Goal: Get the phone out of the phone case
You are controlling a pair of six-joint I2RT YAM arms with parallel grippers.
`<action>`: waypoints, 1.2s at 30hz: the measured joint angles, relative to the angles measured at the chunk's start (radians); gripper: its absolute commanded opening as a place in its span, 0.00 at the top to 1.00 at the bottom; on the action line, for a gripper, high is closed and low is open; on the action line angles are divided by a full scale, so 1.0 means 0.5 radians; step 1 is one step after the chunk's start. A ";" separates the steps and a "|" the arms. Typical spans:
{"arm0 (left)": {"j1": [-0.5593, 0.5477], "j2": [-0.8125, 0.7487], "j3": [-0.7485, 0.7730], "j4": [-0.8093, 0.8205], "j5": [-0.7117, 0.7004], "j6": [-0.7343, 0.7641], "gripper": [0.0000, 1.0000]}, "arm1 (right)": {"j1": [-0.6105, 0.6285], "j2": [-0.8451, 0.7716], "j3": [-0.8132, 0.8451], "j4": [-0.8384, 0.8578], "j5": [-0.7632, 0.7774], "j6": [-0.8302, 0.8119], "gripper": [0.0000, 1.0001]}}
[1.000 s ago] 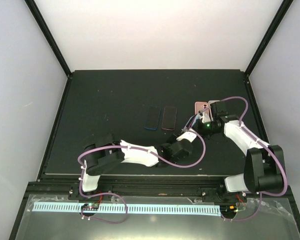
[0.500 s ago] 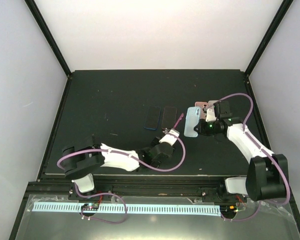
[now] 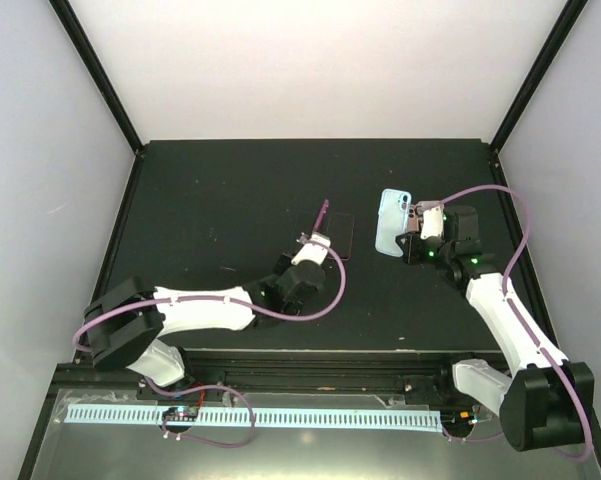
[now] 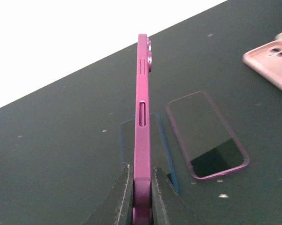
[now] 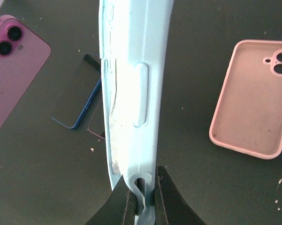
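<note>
My left gripper (image 4: 141, 187) is shut on the bottom end of a magenta phone (image 4: 142, 117), which stands edge-on above the table. In the top view this phone (image 3: 323, 215) sticks up from the left gripper (image 3: 315, 240) over the mat's middle. My right gripper (image 5: 143, 197) is shut on the lower edge of a light blue phone case (image 5: 131, 93), held upright with no phone inside. From above, the case (image 3: 391, 222) is right of the phone, apart from it, in the right gripper (image 3: 412, 240). The magenta phone's back (image 5: 14, 61) also shows in the right wrist view.
Two phones lie face up side by side on the black mat below the held phone: a blue-rimmed one (image 4: 162, 154) and a purple-rimmed one (image 4: 206, 136). An empty pink case (image 5: 253, 98) lies open side up to the right. White walls surround the table.
The two grippers have parted. My left gripper carried the magenta phone left and farther back, over the two lying phones. My right gripper raised the blue case and tipped it upright.
</note>
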 measured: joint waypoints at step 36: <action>0.430 0.679 0.368 -0.737 -0.311 1.007 0.81 | -0.085 -0.008 0.000 0.018 -0.076 -0.071 0.99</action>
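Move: The left hand holds the bare pink phone on edge, already out of its case. The empty spot it is taken to lies about 10 cm ahead, 11 cm left and 13 cm below. The blue-framed phone lies 10 cm right of that spot and level with it, with the pink-framed phone another 10 cm right. From the right hand, still gripping the light-blue case, the spot is some 37 cm left, 8 cm ahead and 12 cm below. The left hand carries the pink phone forward and to the left, rising a couple of centimetres, then sinks some 12 cm from that height towards the bare table left of the blue-framed phone. Meanwhile the wrist rolls about 55 degrees, left side up, bringing the phone's back round from facing right to facing down, and the fingers keep the phone pinched near its end, only just beginning to ease as the descent runs out. ##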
